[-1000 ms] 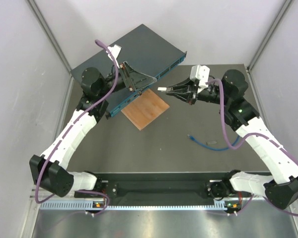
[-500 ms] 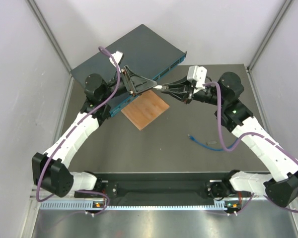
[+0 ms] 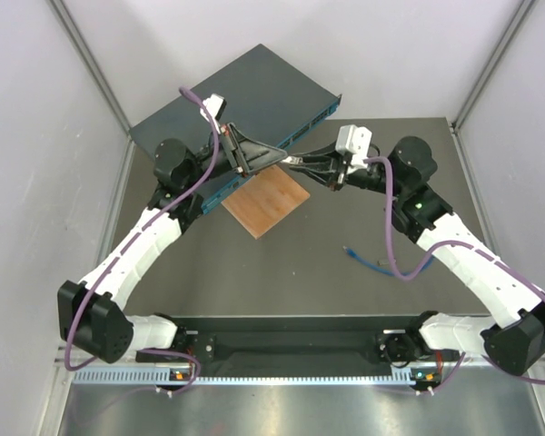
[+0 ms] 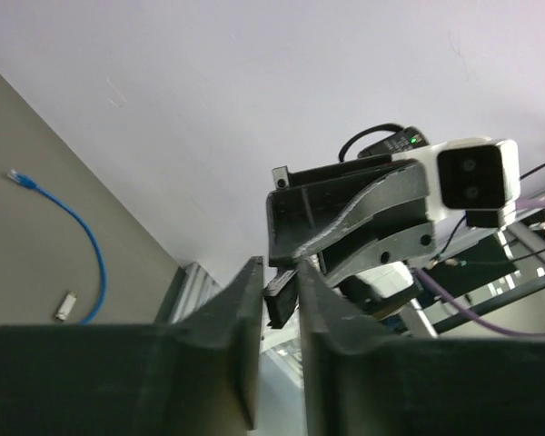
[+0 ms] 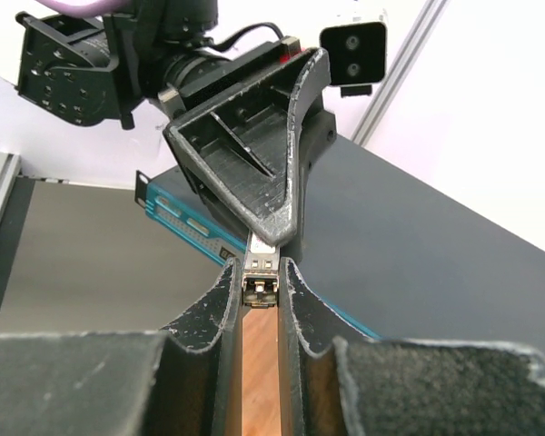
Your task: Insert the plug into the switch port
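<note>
The plug (image 3: 349,251) with its thin blue cable (image 3: 379,264) lies loose on the table at the right, held by neither gripper; the left wrist view shows the plug (image 4: 16,176) too. The dark teal switch (image 3: 245,91) sits at the back left, with its blue front face (image 5: 183,222) turned toward the middle. Above the wooden square, my right gripper (image 5: 260,271) is shut on a small grey metal module (image 5: 261,283). My left gripper (image 4: 279,283) meets it from the opposite side, and its jaws are pinched on the module's dark far end (image 4: 282,297).
An orange-brown wooden square (image 3: 266,200) lies just in front of the switch, under both grippers. A tiny grey metal piece (image 4: 65,306) rests beside the blue cable. White enclosure walls stand close on the left, the right and the back.
The right arm has carried the module leftward to the left gripper's tips. The left jaws have narrowed from wide apart to pinched around the module's end.
</note>
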You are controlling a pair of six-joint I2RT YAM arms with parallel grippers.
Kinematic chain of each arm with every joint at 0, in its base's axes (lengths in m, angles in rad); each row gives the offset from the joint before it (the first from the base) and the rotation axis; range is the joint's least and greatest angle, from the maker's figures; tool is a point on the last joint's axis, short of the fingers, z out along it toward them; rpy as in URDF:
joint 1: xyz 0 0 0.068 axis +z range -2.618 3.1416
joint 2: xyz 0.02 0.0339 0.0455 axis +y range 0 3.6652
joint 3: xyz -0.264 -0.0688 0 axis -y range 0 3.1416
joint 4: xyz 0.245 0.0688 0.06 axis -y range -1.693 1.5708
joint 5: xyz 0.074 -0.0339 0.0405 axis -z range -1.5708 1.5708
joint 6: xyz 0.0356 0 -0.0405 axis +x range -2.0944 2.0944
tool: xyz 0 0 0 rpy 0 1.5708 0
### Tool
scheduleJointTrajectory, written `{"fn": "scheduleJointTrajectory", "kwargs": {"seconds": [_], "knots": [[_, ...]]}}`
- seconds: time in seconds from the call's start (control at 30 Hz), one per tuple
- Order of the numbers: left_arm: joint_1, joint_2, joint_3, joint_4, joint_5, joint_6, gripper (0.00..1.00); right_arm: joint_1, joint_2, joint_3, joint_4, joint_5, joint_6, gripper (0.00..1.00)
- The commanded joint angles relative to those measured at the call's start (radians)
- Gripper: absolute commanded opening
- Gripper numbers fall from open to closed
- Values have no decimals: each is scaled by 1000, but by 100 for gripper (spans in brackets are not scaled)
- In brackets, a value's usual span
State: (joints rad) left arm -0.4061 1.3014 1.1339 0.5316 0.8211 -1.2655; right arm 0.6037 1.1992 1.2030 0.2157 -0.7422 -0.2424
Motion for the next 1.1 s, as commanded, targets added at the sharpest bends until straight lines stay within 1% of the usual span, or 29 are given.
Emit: {"fn": "scheduleJointTrajectory", "kwargs": {"seconds": [0.0, 0.07, 0.1, 0.13, 0.17, 0.2, 0.27, 0.3, 0.4, 0.43, 0.53, 0.67, 0.7, 0.8, 0.93, 1.07], "knots": [[-7, -33, -8, 74, 10, -11, 12, 25, 11, -13, 88, 10, -24, 0], [-7, -37, -10, 67, 9, 0, 0, 25, 11, -17, 68, 14, -52, 1], [-5, -37, -14, 59, 9, 5, 0, 27, 10, -16, 51, 14, -64, 5], [-5, -40, -14, 54, 10, 14, 0, 27, 8, -10, 25, 14, -78, 11], [-5, -40, -17, 47, 9, 20, 0, 27, 5, -2, -7, 20, -115, 30], [-5, -42, -19, 41, 9, 28, 0, 27, 3, 9, -92, 23, -136, 38], [-3, -45, -19, 4, -3, 55, 0, 27, -6, 39, -174, 58, -197, 45], [-3, -47, -22, -4, -8, 63, 0, 27, -10, 47, -261, 73, -216, 45], [-2, -47, -23, -53, -34, 89, 0, 30, -21, 84, -358, 157, -267, 48], [-2, -42, -25, -62, -43, 92, 0, 31, -20, 111, -421, 179, -279, 49], [-3, -37, -16, -111, -71, 110, 0, 45, -7, 171, -527, 236, -325, 49], [-3, -24, 12, -231, -118, 127, 0, 99, 6, 213, -622, 320, -369, 49], [-5, -14, 48, -348, -135, 138, 0, 110, 13, 219, -637, 339, -380, 49], [-5, 25, 114, -453, -134, 184, 0, 142, 34, 233, -679, 389, -383, 50], [-5, 6, 96, -438, -161, 178, 0, 168, 57, 245, -685, 432, -380, 51], [-5, -2, 81, -429, -149, 179, 0, 177, 72, 247, -671, 483, -376, 51]]}}
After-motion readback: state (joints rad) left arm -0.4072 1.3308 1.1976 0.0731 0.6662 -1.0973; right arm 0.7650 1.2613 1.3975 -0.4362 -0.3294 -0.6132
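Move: Between the two facing fingertips, the plug sits roughly 2 cm to the left hand's right and level with it, its far end already within the left fingers' open gap. From that hand the wooden board is some 19 cm ahead, 7 cm left and 42 cm below. The switch's front face has its middle about 29 cm ahead, 6 cm left and 39 cm below. From the right hand, still pinching the near end, the plug lies about 2 cm left, level. Closing on the plug's far end, the left fingers pinch it while the right hand still holds the near end. The right fingers then open to about half and let go, that hand sinking about 7.5 cm with its fingertips tipping down and swinging forward, some 30 degrees in all. Keeping its grip, the left hand carries the plug down about 6.5 cm and forward 4 cm, its fingers tipping down and turning forward some 20 degrees. ##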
